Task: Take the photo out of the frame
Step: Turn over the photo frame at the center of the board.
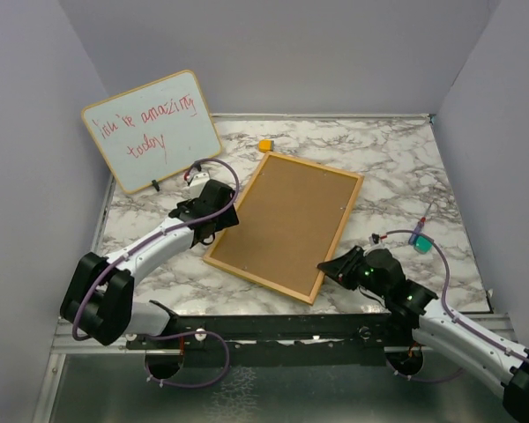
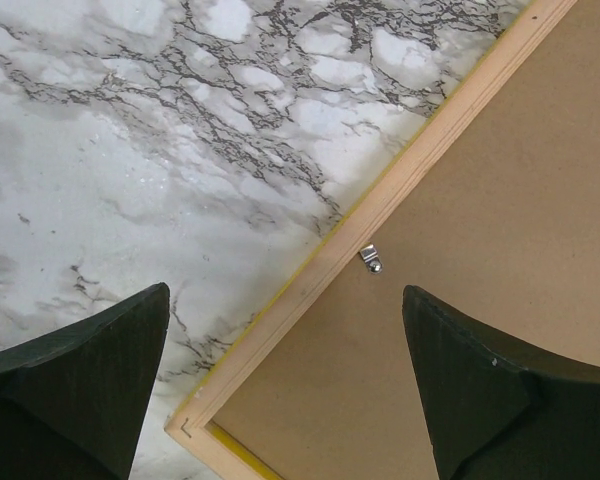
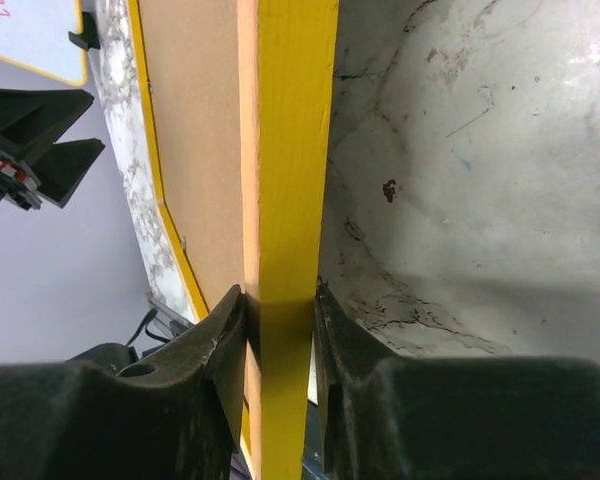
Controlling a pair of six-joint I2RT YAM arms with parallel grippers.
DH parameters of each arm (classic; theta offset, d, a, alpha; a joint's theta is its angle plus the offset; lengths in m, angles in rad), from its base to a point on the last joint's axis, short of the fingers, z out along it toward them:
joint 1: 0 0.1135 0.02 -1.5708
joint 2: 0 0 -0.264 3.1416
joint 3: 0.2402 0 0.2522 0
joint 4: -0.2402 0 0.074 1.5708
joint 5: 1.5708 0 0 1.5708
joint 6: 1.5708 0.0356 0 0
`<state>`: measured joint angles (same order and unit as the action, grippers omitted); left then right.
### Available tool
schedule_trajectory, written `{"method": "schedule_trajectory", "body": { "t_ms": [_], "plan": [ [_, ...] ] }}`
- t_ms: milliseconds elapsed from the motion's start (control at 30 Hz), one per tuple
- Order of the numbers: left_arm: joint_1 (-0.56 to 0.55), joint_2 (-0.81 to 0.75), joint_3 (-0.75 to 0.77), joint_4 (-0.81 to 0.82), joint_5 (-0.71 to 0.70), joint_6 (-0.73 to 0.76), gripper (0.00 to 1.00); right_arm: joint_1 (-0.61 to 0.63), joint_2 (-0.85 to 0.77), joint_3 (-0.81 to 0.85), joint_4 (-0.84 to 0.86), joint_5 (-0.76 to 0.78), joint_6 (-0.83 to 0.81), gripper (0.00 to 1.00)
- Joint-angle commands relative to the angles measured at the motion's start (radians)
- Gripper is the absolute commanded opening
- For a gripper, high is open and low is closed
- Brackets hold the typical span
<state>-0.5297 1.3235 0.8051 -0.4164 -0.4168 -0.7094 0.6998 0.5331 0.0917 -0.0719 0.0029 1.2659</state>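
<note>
The frame (image 1: 286,222) lies back side up on the marble table, its brown backing board showing inside a thin yellow and wood border. The photo is hidden under that backing. My left gripper (image 1: 215,213) hovers open over the frame's left edge. In the left wrist view its fingers straddle the wooden border (image 2: 320,270), with a small metal clip (image 2: 369,259) just beyond them. My right gripper (image 1: 331,267) is shut on the frame's near right edge. In the right wrist view both pads press the yellow border (image 3: 295,150) from either side.
A wood-edged whiteboard (image 1: 152,130) with red handwriting leans against the back left wall. A small orange object (image 1: 265,145) lies behind the frame's far corner. A small teal item (image 1: 419,239) sits on the table at the right. Grey walls close in three sides.
</note>
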Motion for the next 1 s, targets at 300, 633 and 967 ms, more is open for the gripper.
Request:
{"method": "schedule_trajectory", "body": {
  "t_ms": [300, 633, 967],
  "plan": [
    [0.026, 0.105, -0.027, 0.145, 0.081, 0.065, 0.98, -0.005, 0.009, 0.032, -0.057, 0.037, 0.050, 0.62],
    [0.033, 0.153, -0.030, 0.161, 0.105, 0.106, 0.98, -0.005, 0.029, 0.241, -0.472, 0.242, 0.017, 0.76],
    [0.033, 0.180, -0.053, 0.189, 0.205, 0.140, 0.97, -0.006, 0.213, 0.401, -0.506, 0.350, -0.191, 0.87]
  ]
}}
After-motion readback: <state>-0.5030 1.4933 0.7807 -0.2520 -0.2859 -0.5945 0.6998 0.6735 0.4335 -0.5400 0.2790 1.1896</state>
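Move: My left hand, open, is over the photo frame's left rail: the rail is about 3 cm ahead and 5 cm below, a metal clip some 4 cm ahead and 3 cm right, and the near-left corner roughly 4 cm back and 4 cm left. My right hand still pinches the right rail, with the table about 3 cm beneath; the near-right corner is around 7 cm back and 2 cm left, and the green block about 5 cm ahead, 22 cm right. With my right hand I ease the right rail down the last 1 to 2 cm while opening my fingers, let go of it, then lift about 4 cm and swing away to the right and slightly forward, rolling my left side down some 20 degrees. My left hand stays wide open and sinks about 5 cm towards the left rail, one finger over the marble, the other over the brown backing. ##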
